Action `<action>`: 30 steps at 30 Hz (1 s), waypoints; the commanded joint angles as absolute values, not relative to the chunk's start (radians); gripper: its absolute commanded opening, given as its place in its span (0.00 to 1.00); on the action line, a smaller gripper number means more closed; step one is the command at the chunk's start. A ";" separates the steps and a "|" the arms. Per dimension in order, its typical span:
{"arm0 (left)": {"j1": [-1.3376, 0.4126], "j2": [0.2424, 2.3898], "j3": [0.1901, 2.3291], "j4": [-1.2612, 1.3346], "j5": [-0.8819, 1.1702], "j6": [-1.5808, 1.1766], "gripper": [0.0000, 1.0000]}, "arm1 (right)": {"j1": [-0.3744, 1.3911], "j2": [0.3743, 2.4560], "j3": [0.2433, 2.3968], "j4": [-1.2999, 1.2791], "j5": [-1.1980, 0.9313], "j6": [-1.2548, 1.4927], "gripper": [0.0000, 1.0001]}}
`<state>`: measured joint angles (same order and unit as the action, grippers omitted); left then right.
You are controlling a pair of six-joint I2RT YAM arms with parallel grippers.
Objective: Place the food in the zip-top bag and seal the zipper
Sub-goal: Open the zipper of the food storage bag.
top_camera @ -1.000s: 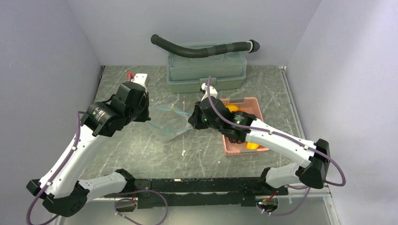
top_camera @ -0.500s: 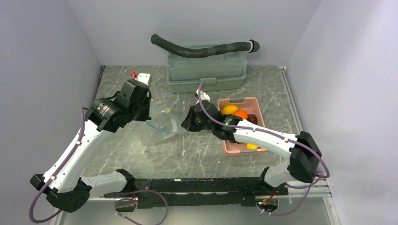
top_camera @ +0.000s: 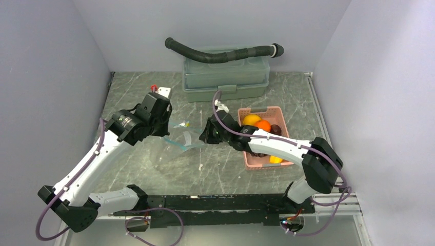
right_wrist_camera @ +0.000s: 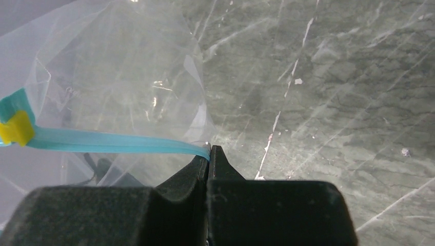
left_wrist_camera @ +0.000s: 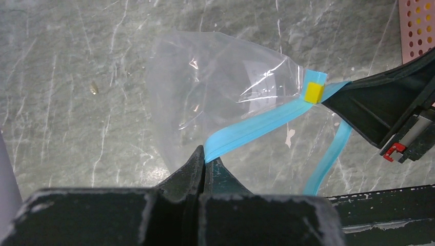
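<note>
The zip-top bag (top_camera: 180,137) is clear and floppy and hangs slack between my two grippers, just above the table. My left gripper (left_wrist_camera: 205,156) is shut on the middle of one lip of its teal-blue zipper (left_wrist_camera: 256,125). A yellow slider (left_wrist_camera: 313,92) sits on the strip close to the right gripper's black fingers (left_wrist_camera: 377,110). My right gripper (right_wrist_camera: 209,150) is shut on the middle of the zipper's opposite lip. The food lies in the pink basket (top_camera: 248,163): a yellow lemon (top_camera: 251,119), an orange ball (top_camera: 263,125), dark purple grapes (top_camera: 276,129) and another yellow piece (top_camera: 276,159).
A grey-green lidded box (top_camera: 225,78) stands at the back with a black corrugated hose (top_camera: 220,54) lying on it. Grey walls close in the left, right and back. A small white scrap (top_camera: 200,167) lies on the marbled table in front of the bag.
Both grippers have moved lower, the right also shifting a little left. The bag between them now hangs more bunched and slack. Both stay shut on the zipper.
</note>
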<state>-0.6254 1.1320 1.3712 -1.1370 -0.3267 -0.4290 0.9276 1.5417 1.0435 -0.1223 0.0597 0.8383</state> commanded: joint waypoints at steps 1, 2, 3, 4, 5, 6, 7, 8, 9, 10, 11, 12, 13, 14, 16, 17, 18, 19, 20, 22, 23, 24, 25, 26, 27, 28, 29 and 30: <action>-0.619 1.096 1.338 -1.055 -0.323 -0.405 0.00 | 0.910 1.527 1.012 -0.128 0.064 0.821 0.02; -0.619 1.095 1.329 -1.046 -0.321 -0.405 0.00 | 0.911 1.523 1.010 -0.129 0.061 0.816 0.09; -0.620 1.094 1.319 -1.037 -0.319 -0.405 0.00 | 0.911 1.517 1.008 -0.132 0.057 0.811 0.15; -0.620 1.092 1.312 -1.029 -0.318 -0.404 0.00 | 0.911 1.508 1.005 -0.131 0.053 0.808 0.21; -0.620 1.093 1.304 -1.023 -0.318 -0.403 0.00 | 0.911 1.497 1.001 -0.131 0.052 0.805 0.25; -0.619 1.094 1.299 -1.018 -0.318 -0.403 0.00 | 0.911 1.484 0.998 -0.132 0.054 0.804 0.29; -0.619 1.095 1.295 -1.014 -0.317 -0.403 0.00 | 0.912 1.471 0.995 -0.134 0.058 0.802 0.33; -0.620 1.096 1.290 -1.011 -0.315 -0.402 0.00 | 0.911 1.456 0.991 -0.139 0.063 0.800 0.35; -0.620 1.096 1.286 -1.004 -0.312 -0.399 0.00 | 0.911 1.439 0.987 -0.146 0.070 0.799 0.38; -0.620 1.095 1.281 -0.998 -0.311 -0.396 0.00 | 0.911 1.423 0.985 -0.151 0.075 0.795 0.40; -0.620 1.096 1.278 -0.993 -0.310 -0.393 0.00 | 0.911 1.405 0.986 -0.160 0.080 0.792 0.42; -0.621 1.095 1.274 -0.989 -0.309 -0.390 0.00 | 0.912 1.387 0.986 -0.169 0.082 0.790 0.43; -0.621 1.095 1.271 -0.985 -0.307 -0.385 0.00 | 0.913 1.366 0.986 -0.179 0.086 0.786 0.45; -0.621 1.093 1.267 -0.978 -0.305 -0.380 0.00 | 0.913 1.345 0.985 -0.187 0.092 0.783 0.46; -0.621 1.090 1.254 -0.965 -0.296 -0.370 0.00 | 0.913 1.298 0.981 -0.207 0.108 0.778 0.50; -0.621 1.087 1.247 -0.955 -0.288 -0.363 0.00 | 0.913 1.274 0.979 -0.218 0.119 0.776 0.51; -0.622 1.086 1.239 -0.946 -0.280 -0.358 0.00 | 0.913 1.251 0.979 -0.233 0.131 0.775 0.52; -0.623 1.086 1.234 -0.940 -0.276 -0.356 0.00 | 0.913 1.231 0.981 -0.252 0.143 0.773 0.53; -0.623 1.087 1.226 -0.934 -0.272 -0.353 0.00 | 0.913 1.204 0.984 -0.272 0.157 0.768 0.54; -0.624 1.089 1.215 -0.923 -0.264 -0.346 0.00 | 0.913 1.168 0.990 -0.315 0.186 0.758 0.54; -0.624 1.088 1.208 -0.916 -0.261 -0.342 0.00 | 0.913 1.151 0.994 -0.339 0.205 0.753 0.55; -0.624 1.088 1.203 -0.908 -0.258 -0.337 0.00 | 0.913 1.136 0.997 -0.361 0.226 0.746 0.55; -0.624 1.085 1.199 -0.901 -0.255 -0.333 0.00 | 0.912 1.124 1.006 -0.389 0.252 0.738 0.55; -0.626 1.083 1.196 -0.894 -0.251 -0.330 0.00 | 0.911 1.111 1.012 -0.426 0.277 0.731 0.56; -0.626 1.082 1.192 -0.885 -0.247 -0.325 0.00 | 0.911 1.101 1.020 -0.443 0.303 0.723 0.56; -0.627 1.082 1.190 -0.875 -0.240 -0.320 0.00 | 0.911 1.092 1.027 -0.478 0.325 0.714 0.57; -0.627 1.082 1.187 -0.871 -0.236 -0.316 0.00 | 0.910 1.082 1.035 -0.504 0.349 0.706 0.57; -0.629 1.082 1.186 -0.870 -0.232 -0.310 0.00 | 0.910 1.073 1.043 -0.530 0.372 0.699 0.58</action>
<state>-0.6254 1.1076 1.1919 -0.9360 -0.2642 -0.3481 0.9150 1.1137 0.9833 -0.3901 0.2363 0.7486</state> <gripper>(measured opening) 0.014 0.568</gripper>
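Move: The bag hangs with its blue zipper rim still pinched by both hands. Its yellow slider lies about 9 cm right of the left hand, 7 cm ahead and 8 cm below; from the right hand it is roughly 6 cm left, 4 cm ahead and 2 cm above. The pink basket's middle is some 28 cm right of the right hand, 9 cm ahead and 9 cm lower. The lemon in it stands 22 cm right, 14 cm ahead and 7 cm below. The bag's right-hand rim is let go: the right fingers open to a little over half while dipping slightly, then the hand lifts and swings right, ending about 9 cm to the right and 8 cm higher, clear of the bag and nearer the basket. The left hand keeps pinching its rim, sinking some 3.5 cm and easing slightly right. ##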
